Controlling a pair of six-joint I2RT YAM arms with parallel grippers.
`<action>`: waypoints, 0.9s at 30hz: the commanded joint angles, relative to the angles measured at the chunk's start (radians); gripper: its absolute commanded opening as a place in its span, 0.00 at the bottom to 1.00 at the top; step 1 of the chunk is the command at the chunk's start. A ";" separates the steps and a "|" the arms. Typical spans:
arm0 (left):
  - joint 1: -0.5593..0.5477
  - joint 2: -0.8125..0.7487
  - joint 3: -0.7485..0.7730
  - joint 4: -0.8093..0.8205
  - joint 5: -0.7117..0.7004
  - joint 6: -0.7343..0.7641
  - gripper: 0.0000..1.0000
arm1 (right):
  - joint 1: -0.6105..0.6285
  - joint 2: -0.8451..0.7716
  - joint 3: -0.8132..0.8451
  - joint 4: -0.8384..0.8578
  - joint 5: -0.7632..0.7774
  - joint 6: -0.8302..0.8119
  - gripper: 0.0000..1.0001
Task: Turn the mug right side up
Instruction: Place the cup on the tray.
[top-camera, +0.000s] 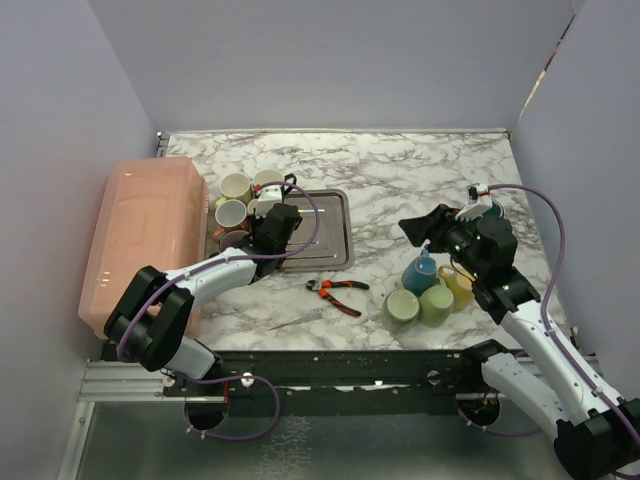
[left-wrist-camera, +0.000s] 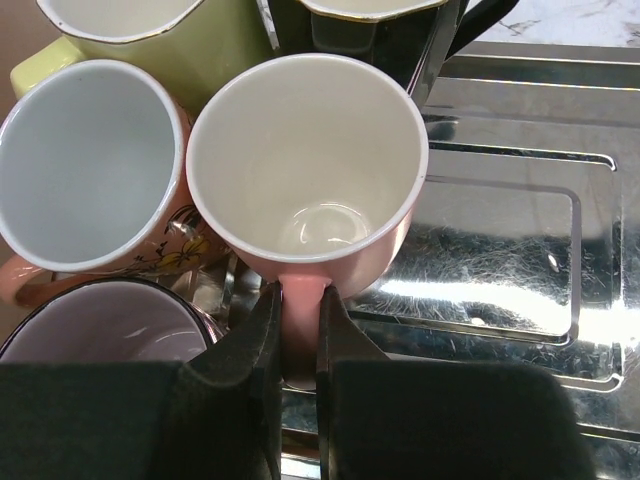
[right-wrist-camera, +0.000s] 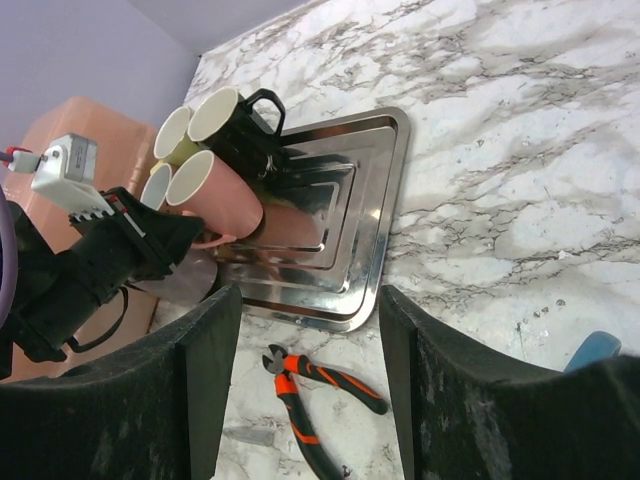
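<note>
The pink mug (left-wrist-camera: 305, 160) with a cream inside stands mouth up on the left part of the steel tray (left-wrist-camera: 520, 250), pressed against other upright mugs. My left gripper (left-wrist-camera: 298, 295) is shut on its pink handle, one finger on each side. In the top view this gripper (top-camera: 272, 228) sits at the tray's left edge, with the mug (top-camera: 262, 206) just beyond it. From the right wrist view the mug (right-wrist-camera: 215, 190) shows beside a black mug (right-wrist-camera: 240, 125). My right gripper (right-wrist-camera: 305, 300) hangs open and empty above the table, far right of the tray (top-camera: 330, 235).
Upright mugs (top-camera: 236, 187) crowd the tray's left side next to a pink lidded bin (top-camera: 145, 235). Orange-handled pliers (top-camera: 337, 291) lie in front of the tray. A cluster of green, yellow and blue mugs (top-camera: 420, 300) stands under the right arm.
</note>
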 joint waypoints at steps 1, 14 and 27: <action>0.013 0.008 0.022 0.051 -0.059 0.014 0.00 | -0.002 0.005 0.025 -0.021 0.018 -0.002 0.61; 0.015 -0.048 0.046 -0.020 -0.024 -0.010 0.41 | -0.002 -0.003 0.028 -0.037 0.010 0.009 0.61; 0.015 -0.158 0.081 -0.133 0.108 -0.057 0.46 | -0.001 -0.023 0.018 -0.048 0.007 0.021 0.61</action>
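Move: Just ahead of the left hand, some 6 cm out and about 1 cm left, sits the upright pink mug, its handle already between the fingers at about the same height. The black mug stands about 8 cm beyond the pink mug; the orange-patterned mug is roughly 8 cm to the pink mug's left, and the purple mug about 9 cm left of the hand, level with it. From the right hand the pink mug lies about 40 cm left, 12 cm ahead and 13 cm below. Letting go of the pink mug's handle, the left hand first stays nearly in place over the tray while its fingers open to about half width. Only then does it climb, gathering speed, about 5 cm straight up and clear of the handle, the wrist tilting only slightly. ##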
